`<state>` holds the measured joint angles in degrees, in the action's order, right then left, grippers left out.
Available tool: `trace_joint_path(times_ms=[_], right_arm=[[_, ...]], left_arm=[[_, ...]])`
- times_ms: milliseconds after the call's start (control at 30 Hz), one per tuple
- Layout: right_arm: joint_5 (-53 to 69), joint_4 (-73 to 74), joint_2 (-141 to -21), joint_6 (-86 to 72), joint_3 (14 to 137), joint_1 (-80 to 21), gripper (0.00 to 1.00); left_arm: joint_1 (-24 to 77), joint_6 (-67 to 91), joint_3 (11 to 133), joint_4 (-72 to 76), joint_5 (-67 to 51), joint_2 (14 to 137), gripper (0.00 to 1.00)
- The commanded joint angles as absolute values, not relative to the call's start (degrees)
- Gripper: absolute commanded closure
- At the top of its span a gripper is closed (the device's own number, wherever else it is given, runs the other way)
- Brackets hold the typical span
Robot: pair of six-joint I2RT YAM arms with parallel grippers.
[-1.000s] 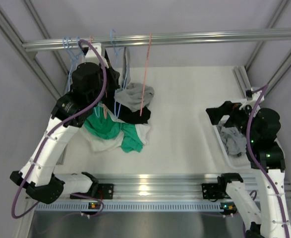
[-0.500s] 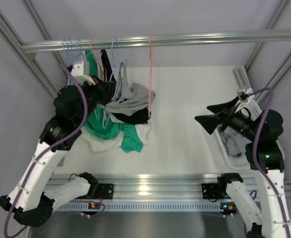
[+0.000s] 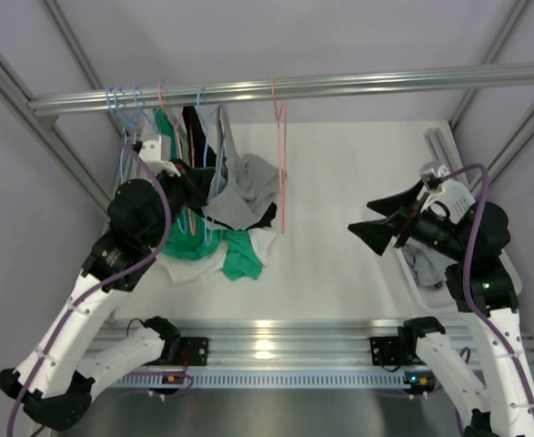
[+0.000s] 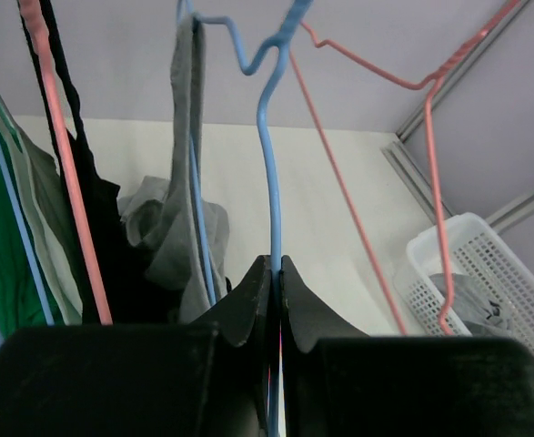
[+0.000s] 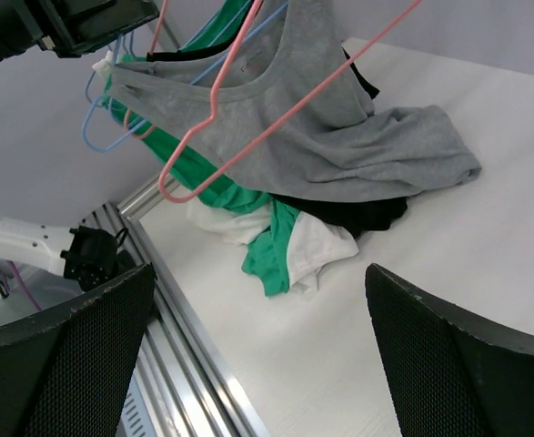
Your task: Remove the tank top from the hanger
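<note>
A grey tank top [image 3: 244, 187] hangs from a blue hanger [image 4: 268, 137] on the rail [image 3: 357, 84]; its lower part drapes over a heap of clothes. My left gripper [image 4: 276, 266] is shut on the blue hanger's wire, well below the hook and beside a grey strap [image 4: 186, 109]. In the top view the left gripper [image 3: 183, 177] sits left of the top. Right of the heap, my right gripper [image 3: 376, 229] is open and empty, pointing left. The right wrist view shows the tank top [image 5: 339, 137] spread wide beyond my right gripper [image 5: 259, 273].
An empty pink hanger [image 3: 280, 155] hangs just right of the tank top. More hangers with green and black garments [image 3: 171, 123] crowd the rail's left end. Green [image 3: 235, 259], white and black clothes lie heaped below. A white basket [image 4: 485, 273] with grey cloth stands at the right.
The left arm has drawn back and down with the blue hanger, so the grey top has shifted with it. The right gripper has swung left, away from the basket.
</note>
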<state>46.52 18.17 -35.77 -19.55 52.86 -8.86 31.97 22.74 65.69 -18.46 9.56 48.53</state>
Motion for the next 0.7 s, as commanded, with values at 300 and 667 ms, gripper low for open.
trace_joint_path(times_ms=[300,667], right_arm=[[44.65,13.97,-35.42,-17.4,52.03,-9.67,0.04],[43.95,13.89,-35.42,-16.61,52.03,-9.67,0.04]], left_arm=[[32.43,20.48,76.54,-17.41,13.45,60.11,1.0],[30.15,20.21,84.81,-19.42,10.56,70.92,1.0]])
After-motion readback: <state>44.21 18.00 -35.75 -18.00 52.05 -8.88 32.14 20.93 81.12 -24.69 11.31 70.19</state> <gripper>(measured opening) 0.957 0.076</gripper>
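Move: The left hand already pinches the near arm of the blue hanger. Its place on the rail is roughly 14 cm ahead, 3 cm right and 15 cm above. From this hand the grey tank top's middle hangs about 7 cm ahead, 5 cm right and 12 cm below, the empty pink hanger some 5 cm ahead and 13 cm right. From the right hand, that rail place lies about 19 cm ahead, 28 cm left and 17 cm above. Forward, in towards and beneath the rail, the left hand carries the pinched blue hanger about 7 cm, drifting some 4 cm right and sinking 2 to 3 cm. Its wrist tips about 10 degrees nose-down and rolls about as much with its left side rising. The shut fingers keep their hold on the wire throughout. ##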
